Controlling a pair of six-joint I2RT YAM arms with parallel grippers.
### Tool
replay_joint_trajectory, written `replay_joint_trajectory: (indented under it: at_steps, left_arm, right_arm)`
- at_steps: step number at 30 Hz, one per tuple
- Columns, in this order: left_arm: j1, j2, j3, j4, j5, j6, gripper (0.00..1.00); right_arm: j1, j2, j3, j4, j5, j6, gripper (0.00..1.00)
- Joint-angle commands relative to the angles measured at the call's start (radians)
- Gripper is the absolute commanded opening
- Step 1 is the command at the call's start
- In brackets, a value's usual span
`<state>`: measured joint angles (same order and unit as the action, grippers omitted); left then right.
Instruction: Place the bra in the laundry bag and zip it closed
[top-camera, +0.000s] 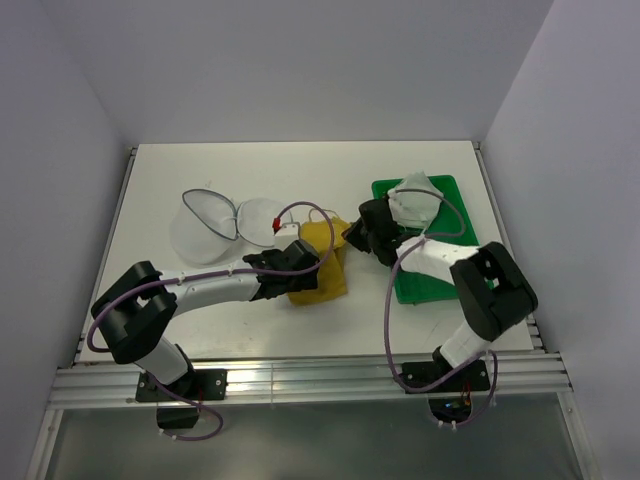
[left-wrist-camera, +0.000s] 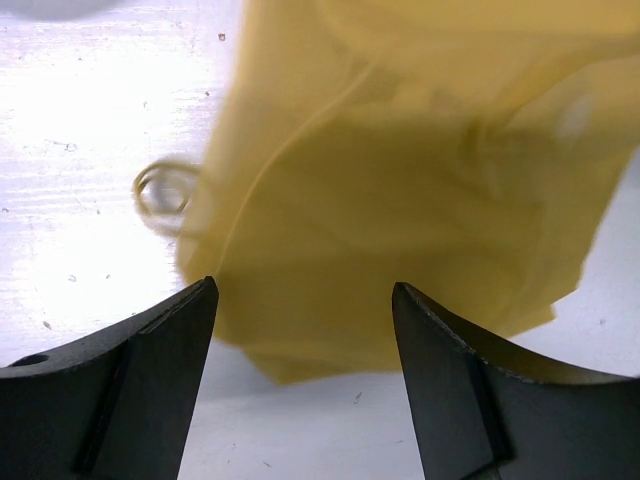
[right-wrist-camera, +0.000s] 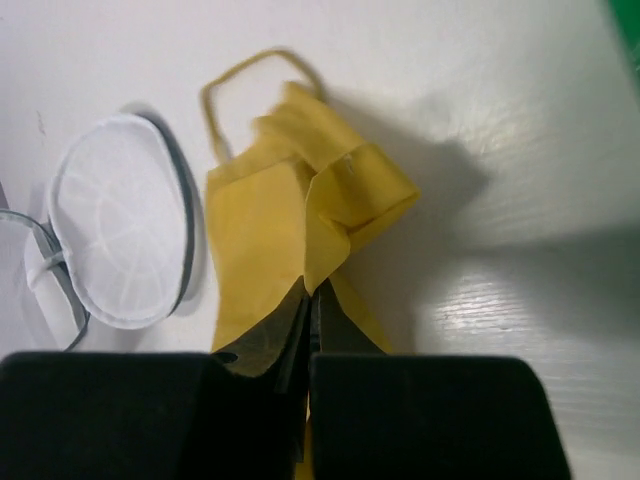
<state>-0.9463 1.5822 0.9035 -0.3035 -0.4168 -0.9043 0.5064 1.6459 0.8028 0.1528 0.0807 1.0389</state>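
Observation:
The mustard-yellow bra (top-camera: 322, 262) lies crumpled on the white table near the middle, one thin strap loop (right-wrist-camera: 245, 90) on the table beyond it. My right gripper (right-wrist-camera: 312, 292) is shut on a fold of the bra (right-wrist-camera: 300, 220) and lifts that edge; in the top view it (top-camera: 352, 238) sits at the bra's right side. My left gripper (left-wrist-camera: 305, 300) is open, its jaws over the bra's near edge (left-wrist-camera: 400, 200), and is at the bra's left (top-camera: 297, 262). The laundry bag (top-camera: 215, 222) lies open to the left, two mesh halves with a dark rim (right-wrist-camera: 115, 235).
A green plastic tray (top-camera: 435, 270) stands at the right with a white-grey garment (top-camera: 415, 200) in it. White walls close in the table at the back and sides. A metal rail runs along the near edge.

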Motion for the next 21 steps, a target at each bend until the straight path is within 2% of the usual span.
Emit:
replay_joint_trajectory:
  at_steps: [1, 6, 10, 13, 21]
  left_arm:
    - [-0.002, -0.040, 0.001, -0.016, -0.019, -0.007, 0.78]
    - [0.023, -0.105, 0.046, -0.039, 0.021, -0.007, 0.78]
    - [0.098, -0.125, 0.106, -0.031, 0.052, -0.012, 0.79]
    - [0.133, -0.085, 0.171, -0.005, 0.104, -0.005, 0.78]
    - [0.103, 0.159, 0.337, -0.019, 0.138, 0.010, 0.74]
  right_arm:
    - [0.007, -0.138, -0.010, -0.012, 0.166, -0.149, 0.00]
    - [0.033, -0.250, -0.069, -0.018, 0.287, -0.220, 0.00]
    - [0.067, -0.278, -0.092, -0.042, 0.332, -0.247, 0.00]
    - [0.093, -0.287, -0.112, -0.039, 0.370, -0.258, 0.00]
    - [0.112, -0.258, -0.132, -0.067, 0.376, -0.257, 0.00]
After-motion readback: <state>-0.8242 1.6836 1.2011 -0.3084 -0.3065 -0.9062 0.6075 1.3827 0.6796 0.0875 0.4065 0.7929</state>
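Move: The yellow bra's middle lies about 6 cm ahead of the left hand, 2 cm to its right and 3 cm below; from the right hand, which already pinches the bra's far right edge, it is 6 cm back, 6 cm left and 3 cm below. The laundry bag's white lid is some 19 cm left of the right hand and 3 cm ahead, its body roughly 31 cm left and 2 cm ahead. The green tray's middle is 17 cm right, about level. Up first, the right hand raises the bra's pinched edge about 6.5 cm, then sinks some 3 cm while drawing right and a little back, its wrist tilting up and rolling its left side down. The open left hand climbs about 8 cm and reaches 7 cm forward over the bra, then swings right and starts to sink, closing in on the held edge. ##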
